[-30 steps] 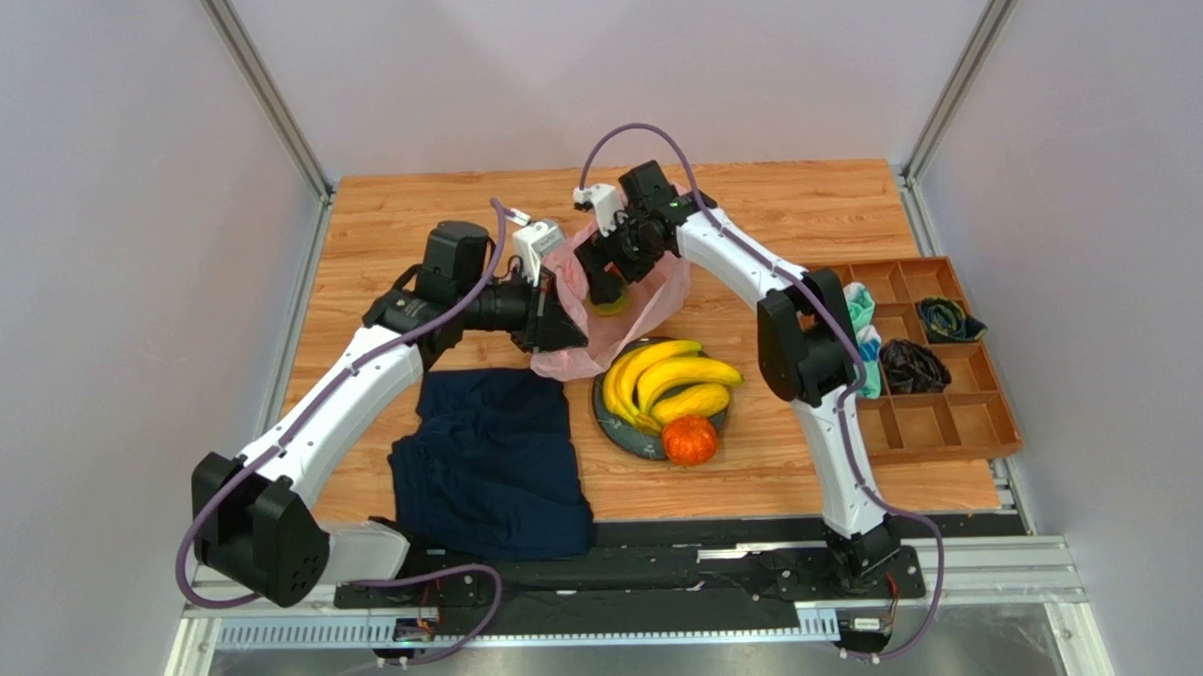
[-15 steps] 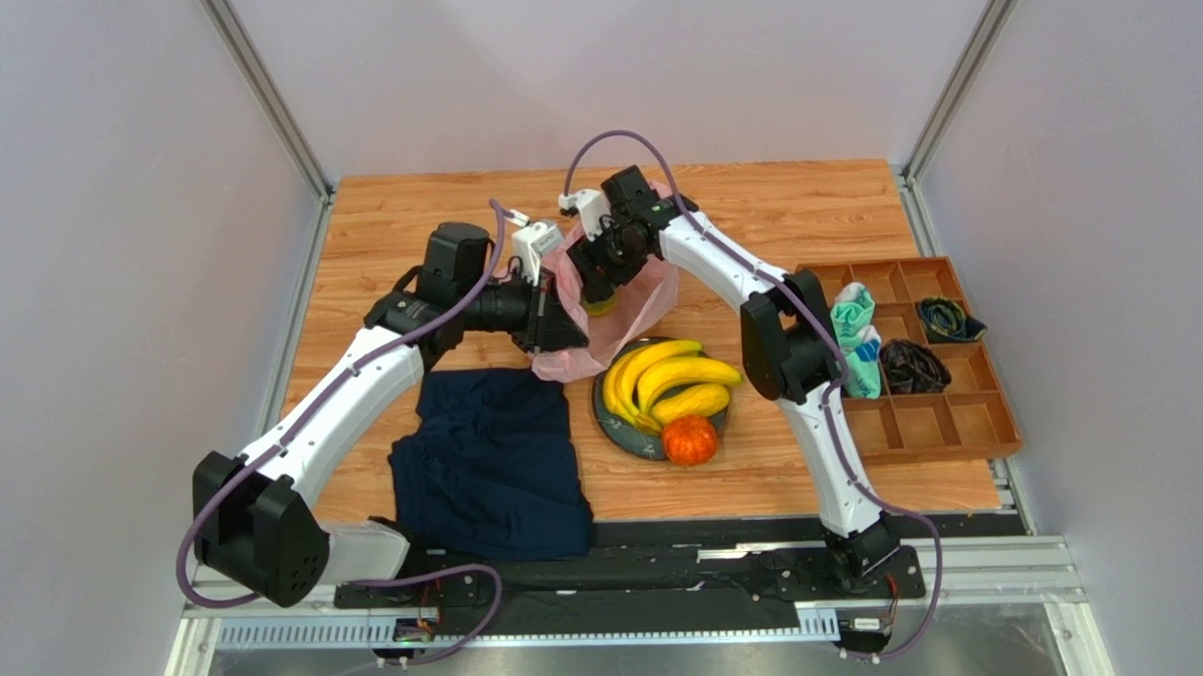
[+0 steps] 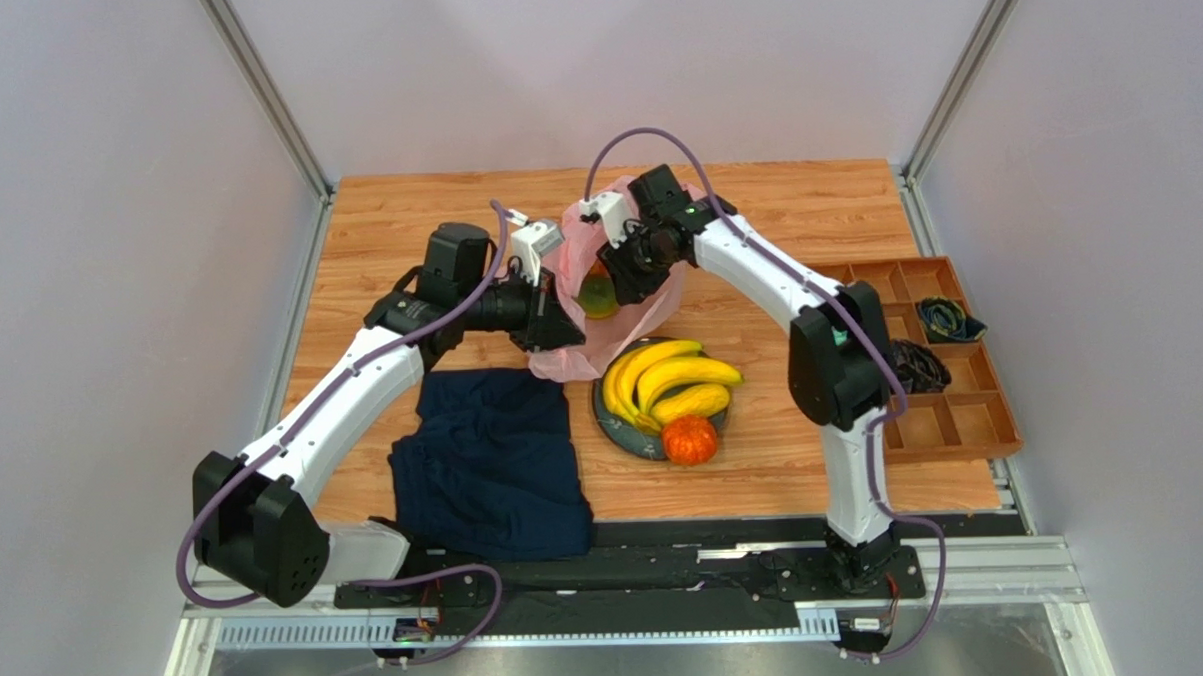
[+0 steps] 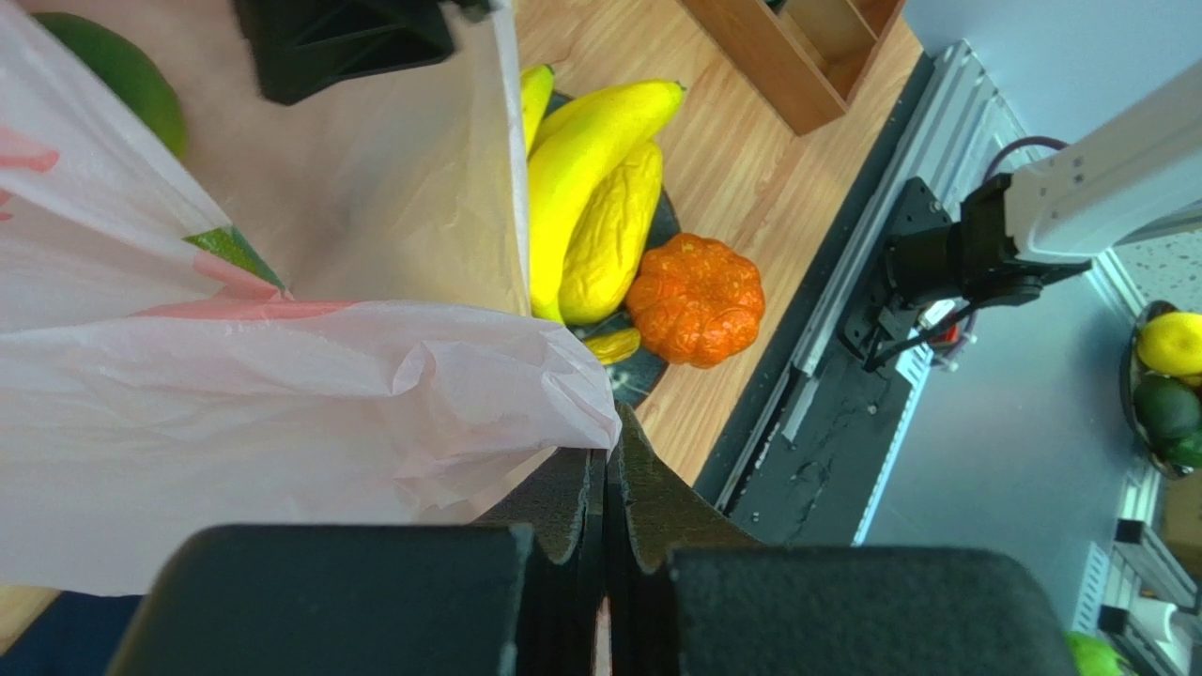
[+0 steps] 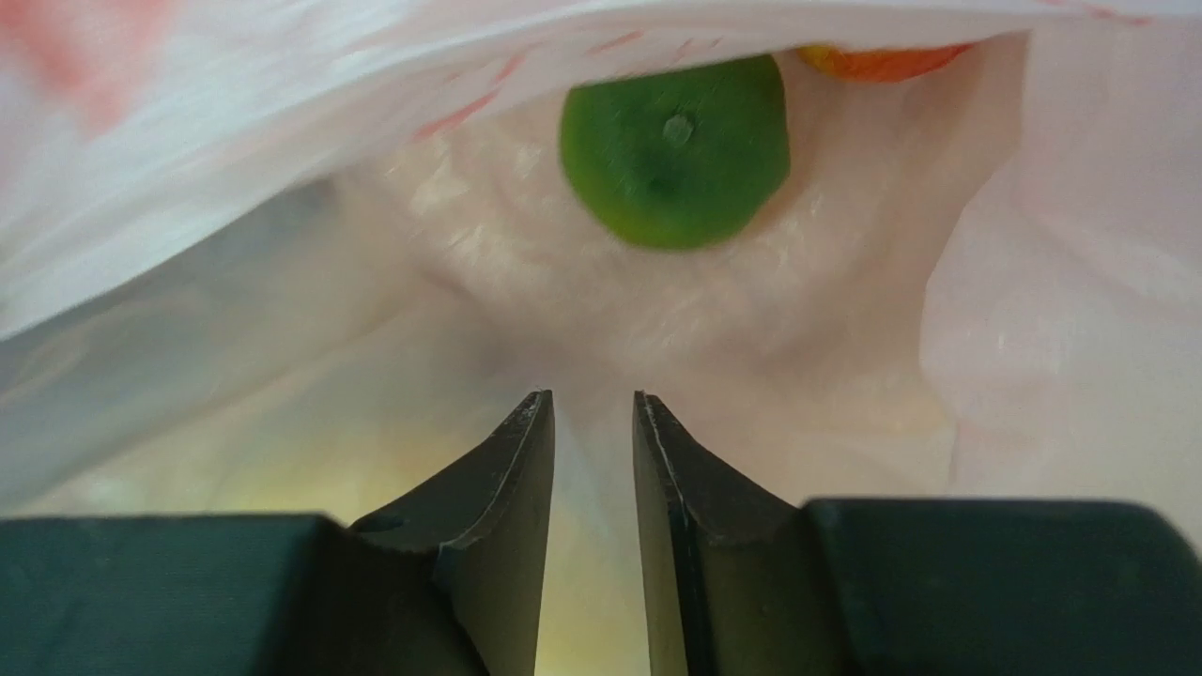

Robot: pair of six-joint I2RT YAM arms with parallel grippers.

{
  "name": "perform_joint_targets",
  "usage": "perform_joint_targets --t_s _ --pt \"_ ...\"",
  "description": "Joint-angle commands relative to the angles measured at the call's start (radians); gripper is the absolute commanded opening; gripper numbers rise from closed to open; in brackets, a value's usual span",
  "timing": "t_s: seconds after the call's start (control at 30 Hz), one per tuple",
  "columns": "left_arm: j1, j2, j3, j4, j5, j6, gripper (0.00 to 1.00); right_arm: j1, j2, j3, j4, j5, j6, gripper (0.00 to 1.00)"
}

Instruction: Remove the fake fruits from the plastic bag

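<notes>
The pink plastic bag lies behind the plate, its mouth held up. My left gripper is shut on the bag's edge; a pink sliver shows between the pads. My right gripper is inside the bag, its jaws a narrow gap apart with only film behind them. A green round fruit sits deeper in, beyond the fingertips, with an orange-red one behind it. On the dark plate rest a banana bunch, a bumpy yellow piece and an orange ribbed fruit.
A folded dark navy cloth lies at the near left of the plate. A brown compartment tray with small items stands at the right edge. Both arms meet over the bag at mid-table.
My right gripper's jaws have narrowed from wide to a small gap, and its wrist has shifted slightly right at the bag mouth. The left arm has kept its hold.
</notes>
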State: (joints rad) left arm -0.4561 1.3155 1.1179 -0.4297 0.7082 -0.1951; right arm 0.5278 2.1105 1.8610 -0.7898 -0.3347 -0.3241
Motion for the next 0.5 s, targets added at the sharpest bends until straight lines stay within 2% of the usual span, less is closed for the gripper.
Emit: perform_joint_targets --t_s 0.0,0.03,0.07,0.17,0.2,0.27,0.37,0.47 --pt "-0.003 -0.01 0.034 0.005 -0.027 0.042 0.0 0.0 -0.2 -0.097 0.014 -0.027 -0.033 0.31" --pt "-0.003 -0.01 0.039 0.002 -0.029 0.043 0.0 0.0 -0.219 -0.141 0.02 -0.029 -0.032 0.32" --pt "-0.003 -0.01 0.042 -0.001 -0.03 0.043 0.0 0.001 -0.233 -0.163 0.033 -0.033 -0.026 0.39" --pt "-0.003 -0.022 0.059 -0.024 0.003 0.019 0.0 0.006 -0.238 -0.175 0.066 -0.014 -0.007 0.48" --pt "-0.004 -0.048 0.071 -0.024 0.084 0.014 0.0 0.005 -0.23 -0.16 0.049 0.0 0.012 0.49" --pt "-0.035 -0.077 0.083 -0.017 0.138 0.005 0.0 0.005 -0.218 -0.141 0.029 0.051 0.026 0.52" --pt "-0.047 -0.107 0.082 -0.073 0.111 0.02 0.0 0.003 -0.253 -0.192 0.038 0.045 0.019 0.55" --pt "-0.047 -0.125 -0.016 -0.136 0.032 0.03 0.0 0.015 -0.247 -0.23 0.078 0.0 0.029 0.58"
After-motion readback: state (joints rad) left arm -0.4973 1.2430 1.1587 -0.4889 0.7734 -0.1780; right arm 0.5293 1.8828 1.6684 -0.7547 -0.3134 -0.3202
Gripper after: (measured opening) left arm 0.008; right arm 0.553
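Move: The right hand, empty in the bag's mouth, has the green fruit about 5 cm ahead, 3 cm to its left and 6 cm below. The red fruit is roughly 4 cm beyond the green one. The plate of bananas lies some 11 cm back and 6 cm to the right of the hand, about 8 cm lower. From the left hand, the green fruit is around 18 cm ahead, 3 cm to the right and 18 cm down. Still pinching the bag's rim, the left hand first barely stirs, then draws it back and up, some 3 cm each way. The right hand, holding nothing, climbs about 5 cm while pulling back and rightward away from the green fruit, then stops drawing back and sinks slightly as its fingers open from nearly a third to about half. ##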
